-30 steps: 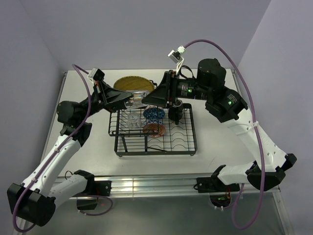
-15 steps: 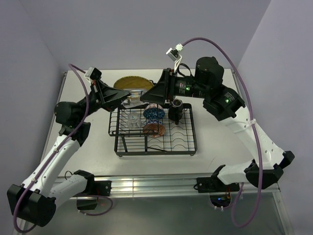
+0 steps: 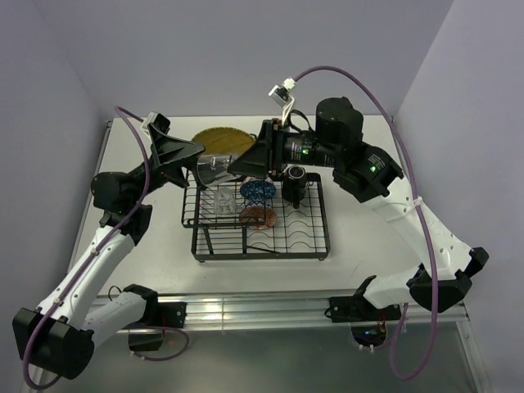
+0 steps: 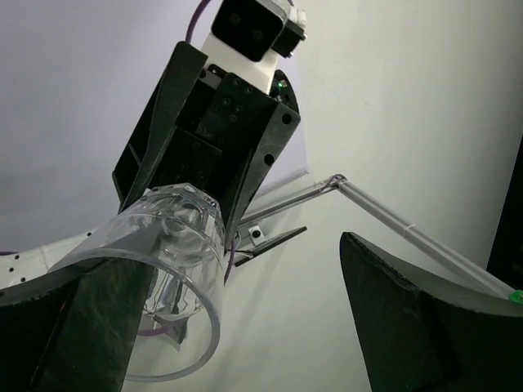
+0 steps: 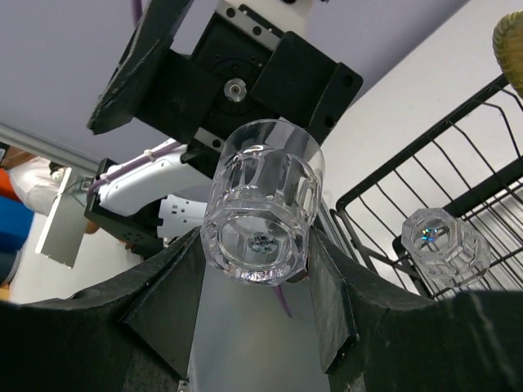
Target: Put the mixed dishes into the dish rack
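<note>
A clear glass cup [image 3: 214, 168] hangs in the air above the back left corner of the black wire dish rack [image 3: 321, 246]. My right gripper [image 3: 236, 166] is shut on the cup; in the right wrist view its fingers [image 5: 335, 302] press both sides of the cup [image 5: 263, 200]. My left gripper [image 3: 196, 158] is open. In the left wrist view the cup [image 4: 167, 269] rests against one finger and the other finger [image 4: 409, 310] stands far off. In the rack sit a second glass cup [image 3: 223, 199], the blue bowl [image 3: 257, 191], the orange-red bowl [image 3: 258, 216] and the black mug [image 3: 295, 184].
The yellow plate [image 3: 219, 141] lies on the table behind the rack, under both grippers. The rack's front rows and right side hold nothing. The second cup also shows in the right wrist view [image 5: 445, 245]. White walls stand close at the back and sides.
Both grippers and the cup have shifted a little to the left. My left wrist has tilted upward. The dishes in the rack have not moved.
</note>
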Robot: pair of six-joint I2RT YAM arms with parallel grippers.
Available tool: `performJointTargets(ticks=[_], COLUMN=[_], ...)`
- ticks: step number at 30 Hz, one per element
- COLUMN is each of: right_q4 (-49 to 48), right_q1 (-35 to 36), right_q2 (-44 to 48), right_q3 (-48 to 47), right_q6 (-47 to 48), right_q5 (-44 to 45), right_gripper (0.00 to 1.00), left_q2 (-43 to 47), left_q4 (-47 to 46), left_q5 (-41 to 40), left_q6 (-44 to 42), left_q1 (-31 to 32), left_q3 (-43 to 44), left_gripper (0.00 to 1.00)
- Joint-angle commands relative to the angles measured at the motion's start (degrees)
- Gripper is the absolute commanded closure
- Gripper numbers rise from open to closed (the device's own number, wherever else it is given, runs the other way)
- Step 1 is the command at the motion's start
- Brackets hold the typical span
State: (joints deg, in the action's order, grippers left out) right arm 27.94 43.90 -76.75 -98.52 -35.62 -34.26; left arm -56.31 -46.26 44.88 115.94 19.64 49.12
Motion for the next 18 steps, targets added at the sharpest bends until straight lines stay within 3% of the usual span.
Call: performJointTargets(ticks=[1,5,8,9,12,15,18], right_q4=[-1.3,1.8,2.9,3.1,5.1,12.6,22.6], right_q1=[0.2,-1.6,-5.2,-6.3,-10.6,-13.3,-14.0], right_q2=[2.4,5.6,8.8,10.6,12.5,12.0,10.7], right_q3=[0.0,1.2,3.1,3.4,3.5,0.9,-0.1], right_q6=[0.8,2.2,2.4,2.3,2.4,4.8,9.1], right_q5=[0.9,4.9,5.5,5.2,4.8,6.8,15.0], right_gripper=[1.0,1.0,1.0,1.0,1.0,1.0,1.0], left_q2=[0.0,1.6,2.3,2.1,1.6,2.1,2.4], left_q4=[-0.7,8.3,29.8,34.7,47.7,57.0,63.1], left_q5=[2.7,6.6,11.1,11.9,14.1,14.4,13.6], left_q6=[8.3,3.3,-10.0,-16.6,-25.4,-31.2,-35.8], left_q1=[-0.7,-3.5,-5.8,-6.4,-9.0,-11.5,-14.7], left_q3=[1.4,3.3,9.4,12.7,17.0,19.6,22.6], left_gripper=[0.01,0.01,0.01,0.01,0.01,0.01,0.01])
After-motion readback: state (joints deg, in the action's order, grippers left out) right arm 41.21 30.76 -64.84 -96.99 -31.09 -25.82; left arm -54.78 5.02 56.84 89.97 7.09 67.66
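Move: The dish rack's middle lies roughly 14 cm ahead of the right gripper, about 2 cm to its right and 36 cm below; from the left gripper it is about 14 cm ahead, 9 cm right and 38 cm below. Counted from the right gripper, the glass already standing in the rack is some 8 cm ahead and 8 cm left, 30 cm down; the blue bowl 19 cm ahead and level sideways, the black mug 20 cm ahead and 15 cm right, both nearly 40 cm down. Keep the right gripper's hold on the base end of the clear glass and carry it about 10 cm to the right, high over the rack, swinging the wrist some 20 degrees clockwise so the mouth comes clear of the left fingers. Leave the left gripper wide open and ease it a few centimetres left, forward and down, rolling its left side up. ##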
